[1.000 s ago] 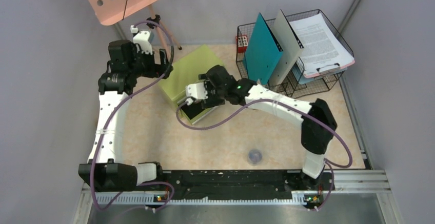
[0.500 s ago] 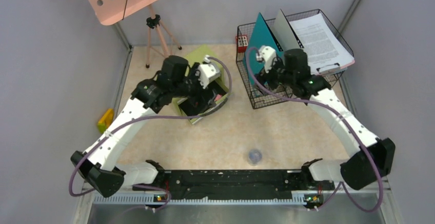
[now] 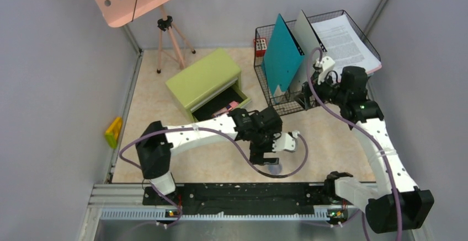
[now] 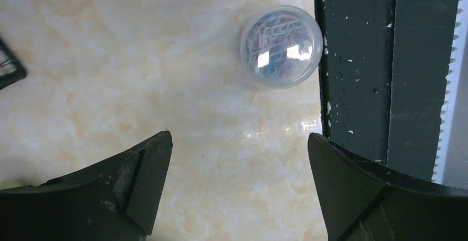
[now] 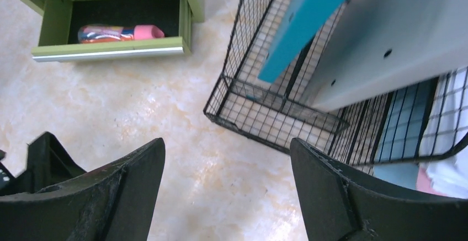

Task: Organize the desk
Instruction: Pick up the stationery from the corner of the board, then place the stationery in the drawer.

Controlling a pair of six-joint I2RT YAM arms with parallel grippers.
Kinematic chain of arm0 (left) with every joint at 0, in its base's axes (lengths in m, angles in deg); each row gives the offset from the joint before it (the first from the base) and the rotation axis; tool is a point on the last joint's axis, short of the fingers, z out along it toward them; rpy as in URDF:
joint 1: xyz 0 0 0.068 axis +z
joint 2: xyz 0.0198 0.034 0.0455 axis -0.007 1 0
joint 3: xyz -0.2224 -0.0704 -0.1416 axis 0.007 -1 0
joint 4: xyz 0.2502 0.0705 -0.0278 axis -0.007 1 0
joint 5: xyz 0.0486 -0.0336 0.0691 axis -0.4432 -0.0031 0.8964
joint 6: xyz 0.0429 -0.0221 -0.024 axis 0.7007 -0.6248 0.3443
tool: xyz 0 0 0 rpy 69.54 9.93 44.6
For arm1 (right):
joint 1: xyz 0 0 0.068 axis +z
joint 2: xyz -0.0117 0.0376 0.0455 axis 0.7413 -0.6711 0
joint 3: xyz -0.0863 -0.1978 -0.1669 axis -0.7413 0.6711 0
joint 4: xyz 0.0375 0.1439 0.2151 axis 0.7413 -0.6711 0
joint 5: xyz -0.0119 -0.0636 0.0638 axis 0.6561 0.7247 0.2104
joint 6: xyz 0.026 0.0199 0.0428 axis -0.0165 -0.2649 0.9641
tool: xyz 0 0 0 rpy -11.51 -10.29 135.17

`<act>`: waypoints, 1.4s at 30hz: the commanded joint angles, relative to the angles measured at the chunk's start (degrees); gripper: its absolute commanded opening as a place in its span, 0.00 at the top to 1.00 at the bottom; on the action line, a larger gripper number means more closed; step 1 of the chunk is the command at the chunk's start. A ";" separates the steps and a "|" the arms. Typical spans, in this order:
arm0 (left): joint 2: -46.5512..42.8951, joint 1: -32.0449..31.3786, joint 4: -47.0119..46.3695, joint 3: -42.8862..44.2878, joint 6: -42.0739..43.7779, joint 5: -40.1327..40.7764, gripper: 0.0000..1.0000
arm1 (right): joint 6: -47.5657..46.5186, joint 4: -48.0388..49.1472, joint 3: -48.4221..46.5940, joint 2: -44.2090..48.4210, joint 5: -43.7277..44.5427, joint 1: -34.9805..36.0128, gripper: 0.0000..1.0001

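The desk point(image 3: 165, 108) is a beige marble top. A small clear round container of paper clips point(image 4: 281, 47) lies on it beside the black front rail point(image 4: 359, 59). My left gripper point(image 4: 238, 137) hovers open just short of that container point(image 3: 274, 168), with only bare desk between its fingers. My right gripper point(image 5: 227, 142) is open and empty above the desk, in front of the wire basket point(image 5: 265, 119). The olive-green drawer box point(image 3: 204, 78) has its drawer point(image 5: 110, 48) pulled out, and a pink item point(image 5: 118, 32) lies inside.
The wire basket point(image 3: 287, 106) holds a teal folder point(image 3: 281, 53), a grey folder point(image 3: 309, 42) and a clipboard of papers point(image 3: 345, 39). A yellow object point(image 3: 113, 132) lies by the left wall. A tripod point(image 3: 168, 37) with a pink board stands at the back.
My left arm has swung from the open drawer to the front centre, over the clear container. My right gripper has moved right from the drawer to the basket's front right.
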 commanded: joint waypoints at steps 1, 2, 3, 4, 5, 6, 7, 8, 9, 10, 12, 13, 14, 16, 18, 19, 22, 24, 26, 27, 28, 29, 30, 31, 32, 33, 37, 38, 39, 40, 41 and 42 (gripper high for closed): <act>4.39 -3.03 -2.51 3.34 2.09 -2.08 0.02 | 1.22 -0.33 2.29 0.72 -2.62 -1.84 0.18; 5.70 -3.76 -2.88 3.76 1.99 -2.03 0.02 | 0.98 -0.27 3.06 0.80 -2.82 -1.89 0.18; 6.99 -4.44 -3.11 4.17 1.95 -1.74 0.02 | 0.82 -0.04 3.65 0.91 -2.92 -1.91 0.18; 8.05 -4.96 -3.24 4.65 1.84 -1.49 0.02 | 0.73 0.19 4.30 0.97 -3.01 -1.89 0.18; 9.16 -5.45 -3.26 5.12 1.74 -1.29 0.02 | 0.65 0.53 4.90 1.11 -3.19 -1.95 0.18; 10.07 -5.88 -3.26 5.42 1.61 -1.36 0.02 | 0.56 0.81 5.47 1.28 -3.47 -1.93 0.18; 10.90 -6.41 -3.40 5.64 1.45 -1.31 0.02 | 0.52 1.12 6.02 1.42 -3.89 -2.00 0.18; 11.67 -6.81 -3.43 5.80 1.38 -1.22 0.02 | 0.49 1.45 6.59 1.62 -4.22 -1.94 0.18; 12.42 -7.21 -3.45 6.00 1.45 -0.99 0.02 | 0.46 1.72 7.03 1.87 -4.47 -1.95 0.18; 13.12 -7.65 -3.39 6.22 1.48 -0.89 0.02 | 0.37 1.97 7.45 2.07 -4.59 -1.96 0.18; 14.33 -8.51 -3.19 6.59 1.51 -0.93 0.02 | 0.22 2.42 8.29 2.35 -4.74 -2.04 0.18; 15.05 -8.94 -3.26 6.88 1.39 -0.71 0.02 | 0.19 2.76 8.65 2.41 -4.89 -2.01 0.18; 15.55 -9.35 -3.28 7.22 1.17 -0.29 0.02 | 0.19 2.95 9.08 2.48 -5.02 -1.98 0.18; 17.31 -10.06 -3.42 8.30 0.50 2.82 0.02 | 0.25 3.37 9.72 2.60 -5.40 -1.99 0.18; 19.41 -10.45 -2.42 10.23 -0.19 5.22 0.02 | 0.27 3.65 9.90 2.79 -5.56 -2.01 0.18; 20.34 -10.48 -2.07 10.98 -0.27 6.04 0.03 | 0.27 3.70 9.90 2.85 -5.55 -1.99 0.18; 21.66 -10.48 -2.18 11.39 -0.40 8.16 0.13 | 0.27 3.82 10.07 3.28 -5.63 -2.05 0.18; 21.77 -10.48 -1.60 11.41 -0.15 9.11 0.20 | 0.29 3.82 10.30 3.58 -5.43 -2.02 0.18; 21.17 -10.44 -0.29 11.40 0.55 9.82 0.31 | 0.28 3.89 10.54 3.93 -5.36 -1.98 0.18; 20.66 -10.41 0.44 11.47 0.72 10.53 0.37 | 0.27 3.96 10.64 3.99 -5.24 -2.05 0.18; 20.07 -10.33 1.16 11.54 0.94 11.29 0.43 | 0.27 4.00 10.68 4.00 -5.23 -2.00 0.18; 19.29 -10.19 1.94 11.66 1.13 11.90 0.50 | 0.27 4.07 10.75 3.99 -5.23 -2.02 0.18; 18.46 -9.88 2.76 11.69 1.30 12.25 0.56 | 0.27 4.15 10.77 3.95 -5.23 -2.06 0.18; 17.47 -9.54 3.58 11.75 1.43 12.33 0.62 | 0.27 4.18 10.79 3.87 -5.23 -1.99 0.18; 16.54 -9.07 4.56 11.82 1.54 12.42 0.67 | 0.27 4.11 10.80 3.92 -5.15 -2.00 0.18; 15.65 -8.50 5.47 11.84 1.74 12.49 0.73 | 0.27 4.15 10.84 3.82 -5.14 -2.04 0.18; 11.94 -4.73 9.30 12.43 1.91 12.62 0.91 | 0.19 4.07 10.95 3.91 -4.92 -1.97 0.18; 10.57 -3.10 10.78 12.68 1.83 12.18 0.94 | 0.13 3.98 10.95 3.98 -4.88 -1.97 0.18; 9.37 -1.35 11.60 12.86 1.63 11.79 0.95 | 0.10 3.99 11.02 4.00 -4.82 -1.98 0.18; 8.25 0.80 12.32 12.99 1.32 11.57 0.96 | 0.10 4.02 11.09 4.00 -4.85 -2.04 0.18; 7.34 3.14 13.10 13.25 0.95 11.38 0.96 | 0.10 4.06 11.12 3.98 -4.87 -2.04 0.18; 6.40 5.47 13.65 13.51 0.49 11.50 0.96 | 0.10 4.11 11.13 3.99 -4.87 -2.03 0.18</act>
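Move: The stationery I want, a clear jar of paper clips, stands on the board about 10 cm below my left hand, some 3 cm back and 5 cm to its right. From that hand, the open drawer lies about 20 cm ahead and 14 cm left, and the wire basket's near corner about 17 cm ahead and 6 cm right, both roughly 10 cm lower. For my right hand the jar is about 19 cm back, 12 cm left and 22 cm down. I sink my open left hand about 10 cm, drifting back and right onto the jar while tipping the fingers some 15 degrees nearer to vertical, pinch it from both sides, then lift about 5 cm and swing forward and left towards the drawer. My empty right hand drops about 6 cm and eases slightly back beside the basket, fingers still open. ##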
